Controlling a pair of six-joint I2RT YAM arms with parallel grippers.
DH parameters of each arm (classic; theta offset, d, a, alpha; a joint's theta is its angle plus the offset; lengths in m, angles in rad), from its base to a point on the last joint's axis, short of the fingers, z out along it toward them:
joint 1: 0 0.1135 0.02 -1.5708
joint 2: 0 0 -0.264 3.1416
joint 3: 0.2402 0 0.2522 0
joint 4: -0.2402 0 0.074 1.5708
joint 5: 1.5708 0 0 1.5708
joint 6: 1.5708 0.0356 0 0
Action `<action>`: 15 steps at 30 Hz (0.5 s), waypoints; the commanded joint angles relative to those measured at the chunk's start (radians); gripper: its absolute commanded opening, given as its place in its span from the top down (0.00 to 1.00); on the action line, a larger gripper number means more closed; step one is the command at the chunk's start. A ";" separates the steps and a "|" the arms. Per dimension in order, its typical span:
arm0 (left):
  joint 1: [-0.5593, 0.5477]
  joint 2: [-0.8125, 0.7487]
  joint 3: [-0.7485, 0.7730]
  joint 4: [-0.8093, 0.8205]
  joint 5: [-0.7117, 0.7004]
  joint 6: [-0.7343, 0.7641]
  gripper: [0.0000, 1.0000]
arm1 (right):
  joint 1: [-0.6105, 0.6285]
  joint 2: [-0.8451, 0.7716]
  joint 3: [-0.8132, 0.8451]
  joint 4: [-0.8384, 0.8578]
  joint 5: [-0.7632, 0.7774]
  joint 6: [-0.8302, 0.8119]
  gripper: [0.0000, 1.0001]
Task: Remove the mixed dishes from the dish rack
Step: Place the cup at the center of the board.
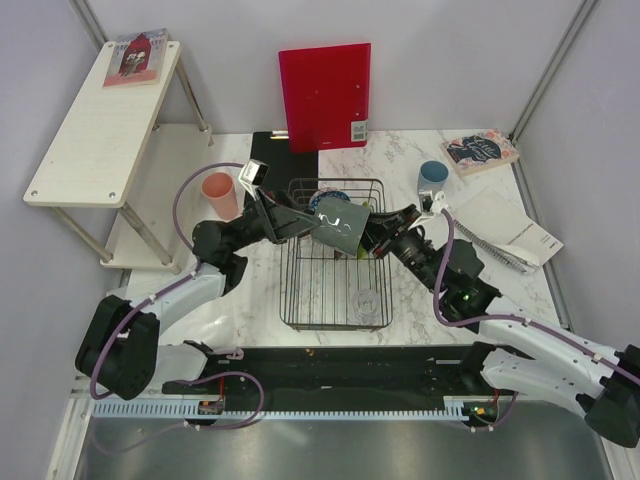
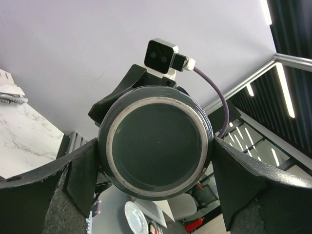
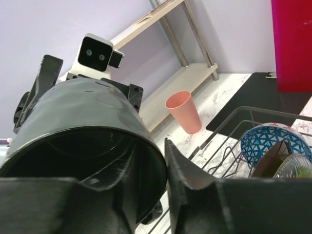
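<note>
The dark grey mug (image 1: 338, 228) hangs on its side over the far half of the dish rack (image 1: 283, 280), between both arms. My left gripper (image 1: 310, 222) holds its base end; in the left wrist view both pads press the mug's (image 2: 156, 141) round sides. My right gripper (image 3: 150, 148) pinches the rim, one finger inside the mug (image 3: 83, 122) and one outside against its wall. In the rack stand a clear glass (image 1: 368, 303) and a blue patterned bowl (image 3: 265, 141).
A pink cup (image 1: 220, 195) stands left of the rack and a light blue cup (image 1: 433, 177) to its right. A red board (image 1: 325, 95) leans on the back wall above a black mat (image 1: 268, 160). Books (image 1: 482, 150) lie far right; a white shelf (image 1: 100, 120) stands left.
</note>
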 commanded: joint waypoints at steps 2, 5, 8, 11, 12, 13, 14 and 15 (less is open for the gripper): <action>-0.010 0.007 0.006 0.158 -0.011 -0.051 0.98 | -0.011 0.020 0.046 0.088 -0.078 0.034 0.79; -0.010 0.010 0.006 0.157 -0.009 -0.051 0.98 | -0.017 0.015 0.044 0.083 -0.112 0.037 1.00; -0.010 0.014 0.012 0.134 -0.002 -0.049 0.98 | -0.020 0.003 0.050 0.063 -0.129 0.031 1.00; -0.010 0.016 0.024 0.065 0.026 -0.016 0.92 | -0.020 -0.016 0.064 0.020 -0.126 0.016 1.00; -0.010 0.014 0.036 0.036 0.035 0.000 0.75 | -0.020 -0.029 0.075 -0.009 -0.123 0.013 1.00; -0.010 0.010 0.044 -0.028 0.038 0.033 0.64 | -0.018 -0.036 0.079 -0.024 -0.109 0.004 1.00; -0.010 0.007 0.050 -0.062 0.053 0.050 0.54 | -0.020 -0.040 0.086 -0.042 -0.101 -0.001 1.00; -0.010 -0.004 0.069 -0.102 0.060 0.072 0.37 | -0.018 -0.054 0.098 -0.078 -0.095 -0.007 1.00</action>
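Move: The dark mug sits in the left hand's fingers, its middle about 4 cm right, 1 cm back and 2 cm above them; the pink cup stands some 23 cm left and 11 cm ahead of that hand, 23 cm lower. From the right hand the mug's middle is about 5 cm left, 2 cm ahead and 1 cm higher. In the rack some 18 cm below the right hand, the green plate lies 6 cm ahead and 1 cm right, the patterned bowl 11 cm ahead and 8 cm left. The right hand shuts its fingers from about a third open to nearly closed, pinching the wall of the dark mug at its rim with one finger inside the mouth and one outside, while it rises by less than 1 cm, eases back some 0.5 cm and turns barely counter-clockwise. The left hand keeps its wide grip round the mug's base end, presenting the mouth to the right hand and lifting only about 0.5 cm with it. ##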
